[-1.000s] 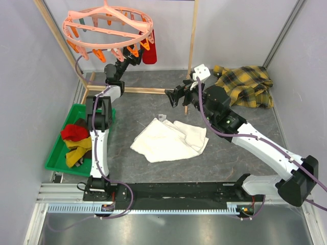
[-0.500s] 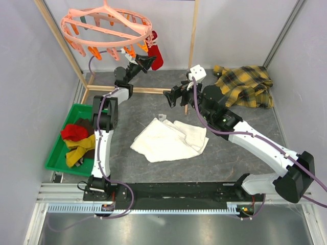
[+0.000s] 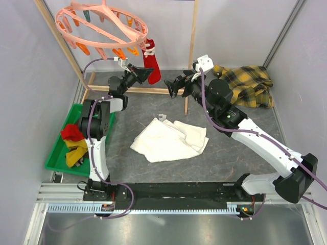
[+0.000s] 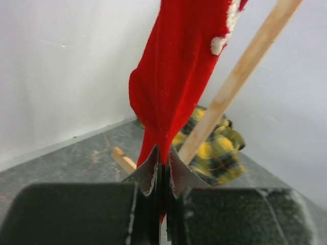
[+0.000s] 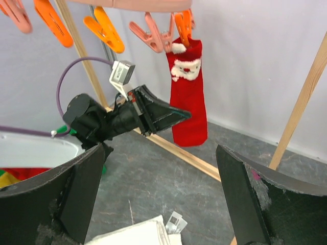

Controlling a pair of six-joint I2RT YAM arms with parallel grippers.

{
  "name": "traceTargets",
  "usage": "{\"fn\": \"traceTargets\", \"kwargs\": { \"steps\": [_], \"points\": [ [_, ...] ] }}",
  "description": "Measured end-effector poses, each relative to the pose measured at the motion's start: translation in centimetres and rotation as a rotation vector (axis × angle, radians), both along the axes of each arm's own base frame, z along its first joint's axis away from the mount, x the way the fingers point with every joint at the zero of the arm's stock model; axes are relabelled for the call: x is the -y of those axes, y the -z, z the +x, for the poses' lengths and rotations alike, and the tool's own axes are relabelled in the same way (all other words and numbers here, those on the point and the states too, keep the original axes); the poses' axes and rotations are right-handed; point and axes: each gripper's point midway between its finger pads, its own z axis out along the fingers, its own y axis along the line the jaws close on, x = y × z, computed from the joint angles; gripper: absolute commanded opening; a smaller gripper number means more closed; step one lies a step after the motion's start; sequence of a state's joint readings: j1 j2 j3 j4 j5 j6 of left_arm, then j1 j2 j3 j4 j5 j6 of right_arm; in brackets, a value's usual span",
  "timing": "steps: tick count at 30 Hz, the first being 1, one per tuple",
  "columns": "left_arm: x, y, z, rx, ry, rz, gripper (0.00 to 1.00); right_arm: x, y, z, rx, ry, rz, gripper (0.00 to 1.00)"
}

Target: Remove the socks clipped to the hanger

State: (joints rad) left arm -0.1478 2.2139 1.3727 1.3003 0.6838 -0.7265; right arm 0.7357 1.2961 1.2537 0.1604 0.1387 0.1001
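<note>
The salmon-pink hanger [image 3: 102, 23] hangs tilted at the back left, with pink and orange clips under it. One red sock [image 3: 150, 64] with white trim hangs from an orange clip [image 5: 183, 28]. My left gripper [image 3: 147, 75] is shut on the lower part of this sock; the left wrist view shows the red fabric [image 4: 173, 87] pinched between the jaws. My right gripper [image 3: 173, 88] is open and empty, to the right of the sock and apart from it; it faces the sock [image 5: 188, 97] in its own view. Red [image 3: 74, 132], mustard [image 3: 76, 150] and dark brown socks lie in the green tray [image 3: 53, 158].
A white towel [image 3: 168, 139] lies mid-table with a small tag [image 3: 162, 117] beside it. A yellow-black plaid shirt [image 3: 245, 84] lies at the back right. The wooden frame rack's post [image 3: 191, 46] and floor bar [image 3: 153, 91] stand just behind both grippers.
My left gripper has risen and moved right onto the red sock and is shut on it. The hanger has tilted and swung left. My right gripper has moved up and back.
</note>
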Motion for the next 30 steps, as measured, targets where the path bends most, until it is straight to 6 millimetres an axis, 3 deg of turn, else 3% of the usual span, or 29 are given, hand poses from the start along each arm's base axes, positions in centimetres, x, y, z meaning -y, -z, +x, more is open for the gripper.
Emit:
{"fn": "traceTargets", "kwargs": {
  "steps": [10, 18, 25, 30],
  "points": [
    [0.9, -3.9, -6.6, -0.054, 0.072, -0.058, 0.02, 0.2, -2.3, -0.1, 0.018, 0.002, 0.027, 0.98],
    [0.4, -5.3, -11.8, -0.072, 0.087, -0.070, 0.02, 0.0, -6.8, 0.0, 0.072, -0.023, 0.066, 0.98],
    [-0.3, -6.7, -15.3, -0.059, 0.090, -0.078, 0.02, -1.1, -10.5, 2.1, 0.089, -0.043, 0.096, 0.96],
    [-0.5, -7.7, -16.8, -0.052, 0.102, -0.096, 0.02, -1.5, -10.3, 4.8, 0.049, -0.062, 0.093, 0.92]
  ]
}}
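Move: The clips holding the red sock's mouth, at the near right of the hanger rim, are roughly 15 cm ahead of the open right hand, 10 cm to its left and 10 cm above. The left hand already has the sock's lower half between its fingers, with those clips about 14 cm straight above it. From the right hand, the sock's middle lies some 14 cm ahead, 8 cm left, about level; the hanger's centre is roughly 20 cm ahead, 29 cm left and 12 cm higher. Still pinching the red sock low down, the left hand draws it back towards the base by about 17 cm while rising some 8 cm, fingers shut throughout. The right hand, wide open and touching nothing, climbs about 10 cm towards the height of the clips, then swings forward some 5 cm towards them, its fingertips tipping up slightly. ##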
